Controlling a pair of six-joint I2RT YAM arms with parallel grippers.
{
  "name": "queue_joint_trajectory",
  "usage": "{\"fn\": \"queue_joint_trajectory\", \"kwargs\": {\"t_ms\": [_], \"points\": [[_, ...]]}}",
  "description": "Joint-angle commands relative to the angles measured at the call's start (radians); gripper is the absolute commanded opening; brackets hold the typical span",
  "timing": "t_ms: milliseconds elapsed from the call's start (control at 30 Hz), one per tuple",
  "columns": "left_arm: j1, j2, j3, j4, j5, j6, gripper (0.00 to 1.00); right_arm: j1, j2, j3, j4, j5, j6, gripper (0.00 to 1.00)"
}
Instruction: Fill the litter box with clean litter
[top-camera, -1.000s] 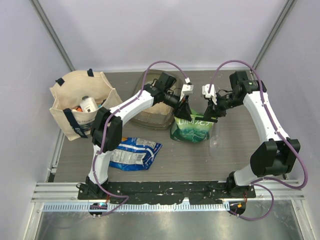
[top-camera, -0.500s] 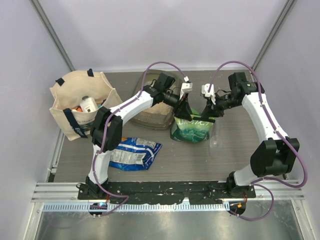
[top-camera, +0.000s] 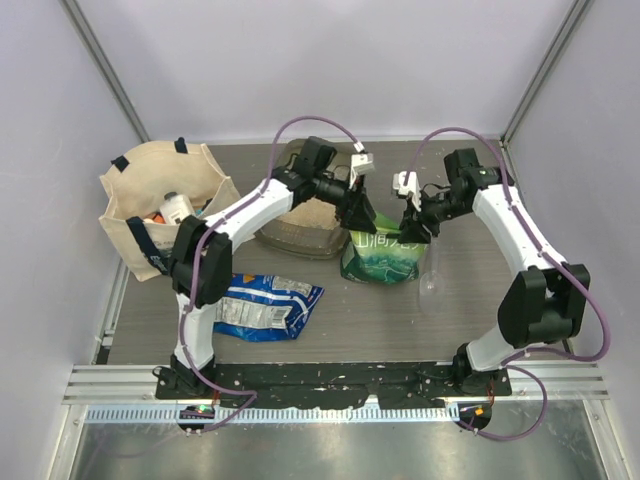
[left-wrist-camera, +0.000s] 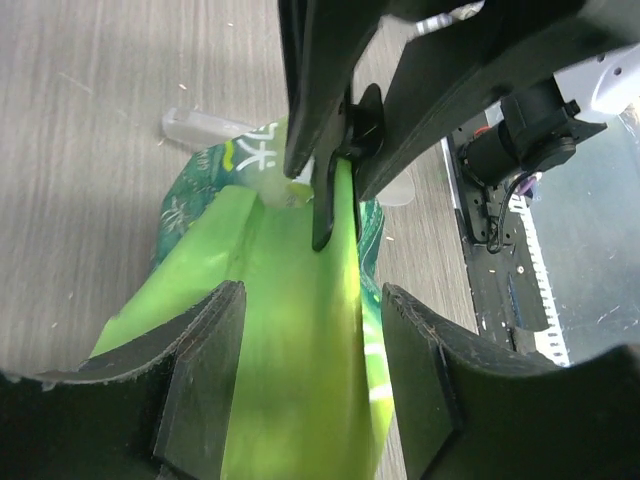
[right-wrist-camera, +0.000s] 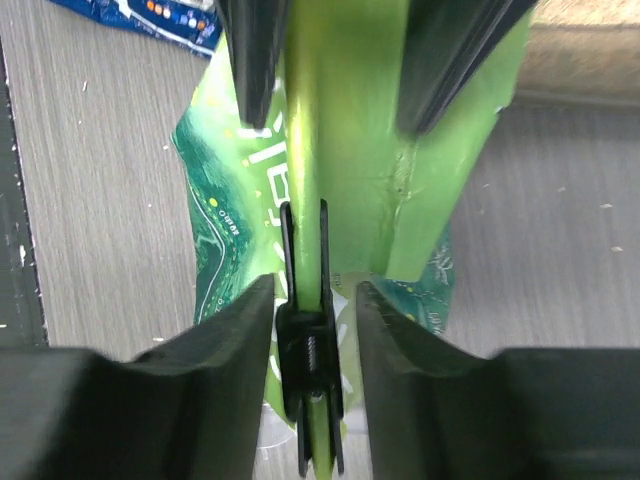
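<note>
A green-and-white printed bag (top-camera: 382, 257) stands upright mid-table. Its folded bright green top edge (left-wrist-camera: 300, 330) runs between my left gripper's (left-wrist-camera: 310, 370) open fingers, with a gap on the right side. From the opposite side, my right gripper (right-wrist-camera: 312, 350) stands open around a black spring clip (right-wrist-camera: 310, 330) pinched on that same edge. From above, the left gripper (top-camera: 364, 224) and right gripper (top-camera: 409, 231) meet over the bag. The smoky litter box (top-camera: 296, 232) lies just left of the bag, under the left arm. Beige litter lies in it.
A beige tote bag (top-camera: 160, 205) holding a white bottle stands at the far left. A blue crinkly packet (top-camera: 266, 305) lies flat in front of the litter box. A clear plastic cup (top-camera: 432, 285) lies right of the green bag.
Both grippers have opened from their hold on the bag's top edge. Both arms have shifted slightly left, the left one also back. The bag still stands in place.
</note>
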Motion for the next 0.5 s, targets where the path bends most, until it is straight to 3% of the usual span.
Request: {"fn": "queue_joint_trajectory", "kwargs": {"t_ms": [0, 167, 333, 467], "points": [[0.062, -0.137, -0.014, 0.019, -0.022, -0.029, 0.61, 0.015, 0.042, 0.006, 0.009, 0.060, 0.083, 0.48], [0.118, -0.200, 0.004, -0.018, -0.044, -0.019, 0.63, -0.007, 0.028, 0.179, 0.016, 0.031, 0.249, 0.57], [0.200, -0.263, -0.007, -0.040, -0.114, -0.019, 0.71, -0.011, -0.012, 0.302, 0.131, 0.064, 0.475, 0.65], [0.255, -0.322, -0.043, -0.070, -0.165, 0.000, 0.89, -0.016, -0.061, 0.266, 0.233, 0.178, 0.614, 0.70]]}}
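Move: The black clip sits practically between the right fingers, about 1 cm left and 2 cm below the hand point; the green litter bag's middle is some 6 cm left, 2 cm back and 8 cm below. From the left hand, that bag's middle lies about 4 cm right, 3 cm back and 8 cm down, the clip about 8 cm right and 1 cm back, and the litter box some 12 cm left, 9 cm ahead, well below. Already loosened around the clip, the right fingers open further and come free of it, dipping about 2 cm before rising steeply and going forward, to end some 9 cm higher, with a 15-degree clockwise turn. The left fingers, widening too, come off the bag's left flap as that hand goes left, up and forward, roughly 14 cm in all, towards the litter box, turning counter-clockwise. ##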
